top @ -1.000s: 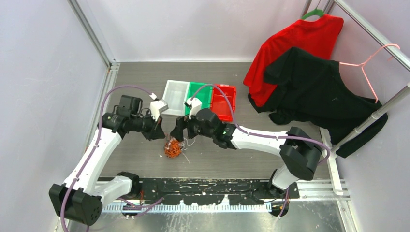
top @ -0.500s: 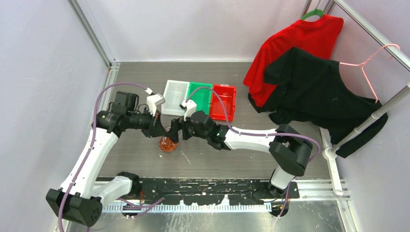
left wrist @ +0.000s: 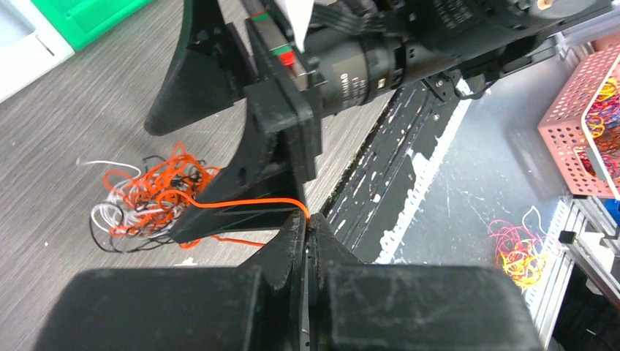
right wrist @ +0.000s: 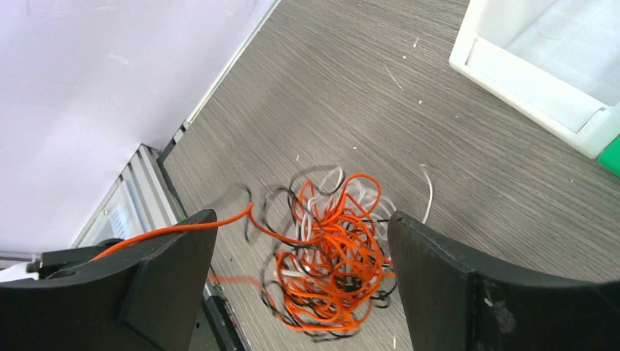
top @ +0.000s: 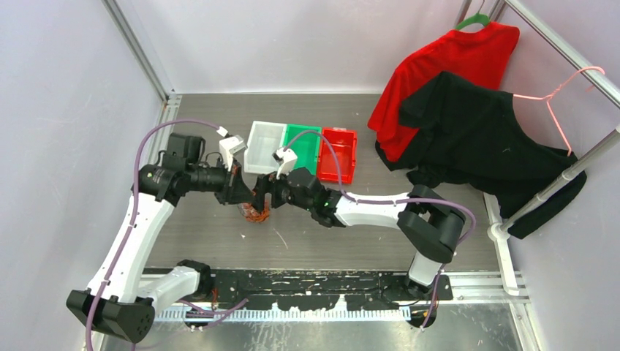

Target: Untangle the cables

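Observation:
The cables are one fist-sized clump [top: 255, 212] of orange, white and black strands near the table's middle left. My left gripper [top: 244, 196] is shut on a single orange strand [left wrist: 248, 203] that curves loosely from its fingertips [left wrist: 308, 219] to the clump [left wrist: 150, 197]. In the right wrist view the clump [right wrist: 333, 270] is slightly blurred and sits between the wide-open fingers [right wrist: 468, 292] of my right gripper [right wrist: 303, 285]; none of them touches it. The right gripper [top: 263, 196] faces the left one closely over the clump.
White [top: 265, 137], green [top: 302, 142] and red [top: 338, 155] bins stand in a row just beyond the grippers. Red and black shirts [top: 468, 117] hang on a rack at the right. A loose white strand [top: 280, 238] lies on the table. A pink basket [left wrist: 585, 102] sits off the table.
The left gripper has risen, and the right gripper and the clump have shifted slightly left. The left gripper stays shut on the orange strand; the right stays open.

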Motion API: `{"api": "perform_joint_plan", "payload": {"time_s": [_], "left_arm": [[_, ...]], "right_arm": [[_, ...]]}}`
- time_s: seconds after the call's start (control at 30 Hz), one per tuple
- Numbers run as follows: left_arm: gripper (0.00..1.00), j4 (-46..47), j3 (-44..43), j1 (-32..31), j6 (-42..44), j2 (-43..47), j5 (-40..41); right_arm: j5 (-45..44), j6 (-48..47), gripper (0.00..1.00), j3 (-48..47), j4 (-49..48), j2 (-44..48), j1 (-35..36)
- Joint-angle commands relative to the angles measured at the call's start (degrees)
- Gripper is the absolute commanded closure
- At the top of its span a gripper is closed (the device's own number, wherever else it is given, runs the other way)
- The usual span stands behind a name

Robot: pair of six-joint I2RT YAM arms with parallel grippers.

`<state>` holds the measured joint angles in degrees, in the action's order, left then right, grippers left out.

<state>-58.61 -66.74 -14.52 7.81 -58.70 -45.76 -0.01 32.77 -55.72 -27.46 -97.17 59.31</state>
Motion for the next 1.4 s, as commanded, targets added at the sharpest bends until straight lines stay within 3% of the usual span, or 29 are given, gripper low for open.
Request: {"api": "perform_joint_plan", "payload": {"time_s": [0.0,0.3,0.8,1.17,1.37], "left_arm": [[1.0,-1.3,-3.3,-0.2,-1.4,0.7,-5.4],[1.0,-3.1,-11.2,-0.2,-2.2,0.1,-7.9],[1.0,-1.0,-28.7,-0.2,-2.2,-3.4,-4.0],[1.0,10.8,-34.7,-0.2,-1.9,-2.0,8.2],[1.0,25.1,-33.3,-0.2,-3.5,0.7,16.9]], "right_arm": [[-3.1,2.5,0.09,-0.8,-6.2,-1.3,0.4],[-7.8,1.9,0.1,2.7,-6.1,-1.9,0.4],[-15.8,0.9,0.12,12.0,-6.1,0.8,0.4],[-17.6,1.2,0.12,17.6,-6.9,2.3,0.4],[-17.6,0.9,0.13,18.3,-6.2,3.2,0.4]]}}
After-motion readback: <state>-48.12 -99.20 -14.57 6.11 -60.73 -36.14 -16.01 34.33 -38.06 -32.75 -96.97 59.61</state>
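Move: The left hand, shut on a strand of the orange cable, has the tangle about 8 cm ahead, 2 cm to its right and 21 cm below; the white bin stands about 28 cm ahead and 23 cm below it. From the open right hand, the tangle is roughly 2 cm ahead, 4 cm to its left and 13 cm lower. The white bin is some 25 cm ahead of this hand and 3 cm left, the green bin 24 cm ahead and 8 cm right, both 15 cm lower. Still pinching the orange cable, the left hand draws it nearly straight up out of the tangle, some 21 cm, drifting about 5 cm forward late while its fingers tip upward by about 40 degrees. The right hand, wide open, swings right and sinks about 11 cm to come down low beside the tangle, turning slightly clockwise. ##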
